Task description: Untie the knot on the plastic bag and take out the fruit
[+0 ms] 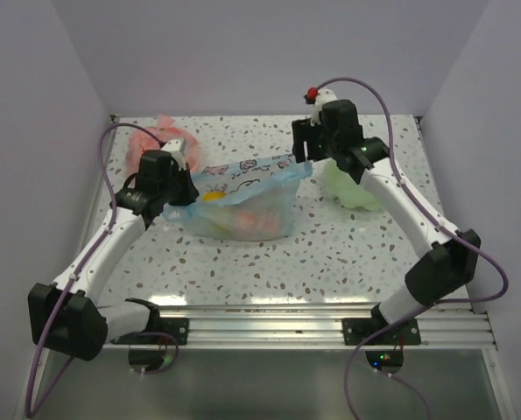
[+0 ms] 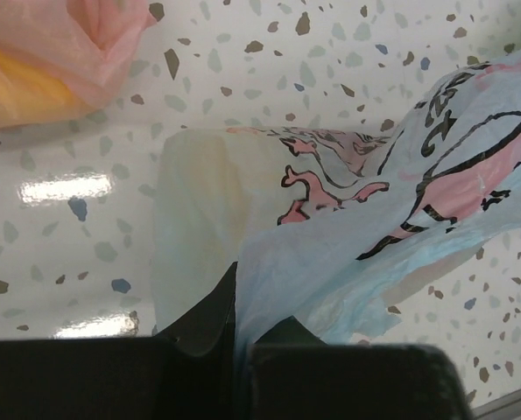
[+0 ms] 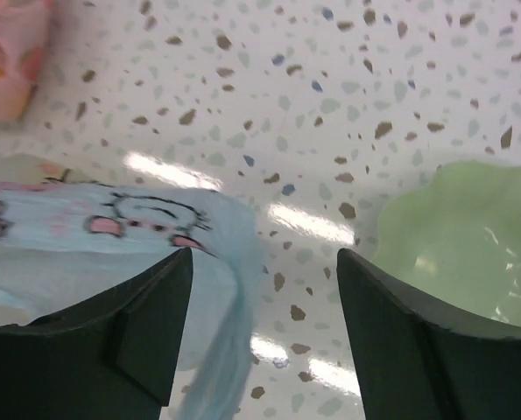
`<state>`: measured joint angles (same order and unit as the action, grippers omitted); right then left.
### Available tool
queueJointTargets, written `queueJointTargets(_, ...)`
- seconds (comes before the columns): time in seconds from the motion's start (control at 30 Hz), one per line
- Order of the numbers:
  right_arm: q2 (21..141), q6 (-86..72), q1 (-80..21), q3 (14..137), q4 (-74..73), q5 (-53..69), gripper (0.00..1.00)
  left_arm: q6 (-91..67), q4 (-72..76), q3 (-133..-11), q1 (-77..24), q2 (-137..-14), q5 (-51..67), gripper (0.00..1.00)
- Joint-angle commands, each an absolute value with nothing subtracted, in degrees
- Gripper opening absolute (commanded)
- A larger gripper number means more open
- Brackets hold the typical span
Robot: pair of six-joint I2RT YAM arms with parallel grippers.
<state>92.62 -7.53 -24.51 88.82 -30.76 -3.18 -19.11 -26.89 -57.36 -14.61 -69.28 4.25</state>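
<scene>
The light-blue plastic bag [image 1: 242, 197] lies mid-table, its printed band stretched toward the back right. Yellow and orange fruit [image 1: 214, 198] show through its side. My left gripper [image 1: 188, 185] is at the bag's left end. In the left wrist view the left gripper [image 2: 238, 325] is shut, with a fold of the plastic bag [image 2: 400, 219] pinched between its jaws. My right gripper [image 1: 302, 149] hovers at the bag's right tip. In the right wrist view the right gripper [image 3: 264, 262] is open, and a twisted strand of the plastic bag [image 3: 85, 245] hangs loose between its fingers. I cannot make out the knot.
A pink-red bag [image 1: 155, 140] with something orange-yellow inside lies at the back left, behind my left arm. A pale green dish [image 1: 352, 188] sits right of the blue bag, under my right arm. Walls close in the table on three sides.
</scene>
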Motion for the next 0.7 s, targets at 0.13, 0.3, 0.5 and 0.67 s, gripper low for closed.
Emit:
queueJointTargets(0.13,84.11,1.56,-36.29,95.8,-30.5,-0.18,0.72,-25.84,-28.12,-57.3,-14.24,-68.38,11.16,0.0)
queueJointTargets(0.3,85.34,8.51,-44.2,94.31,-30.76,7.52,0.73,-26.28,-28.56,-57.3,-14.15,-68.2,11.34,0.0)
queueJointTargets(0.5,91.65,15.1,-49.3,92.12,-32.78,14.06,0.73,-26.54,-28.48,-58.09,-14.24,-68.12,11.69,0.0)
queueJointTargets(0.67,96.58,20.02,-49.57,91.05,-32.43,13.01,0.73,-26.46,-28.48,-58.89,-14.15,-68.64,12.04,0.0)
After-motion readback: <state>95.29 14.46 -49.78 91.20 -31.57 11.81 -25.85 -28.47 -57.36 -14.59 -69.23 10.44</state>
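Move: The right hand, open and just off the bag's right corner, goes for the near rim of the blue bag, roughly 12 cm back, 17 cm left and 8 cm below. The yellow fruit inside is about 7 cm back, 26 cm left and 20 cm down; the green bowl is some 19 cm right, 2 cm back and 22 cm down. From the left hand, that rim is about 14 cm right, 2 cm back and 2 cm lower. Open right hand hops up, some 23 cm left and back, then down towards the rim, turning 50 degrees counter-clockwise. ##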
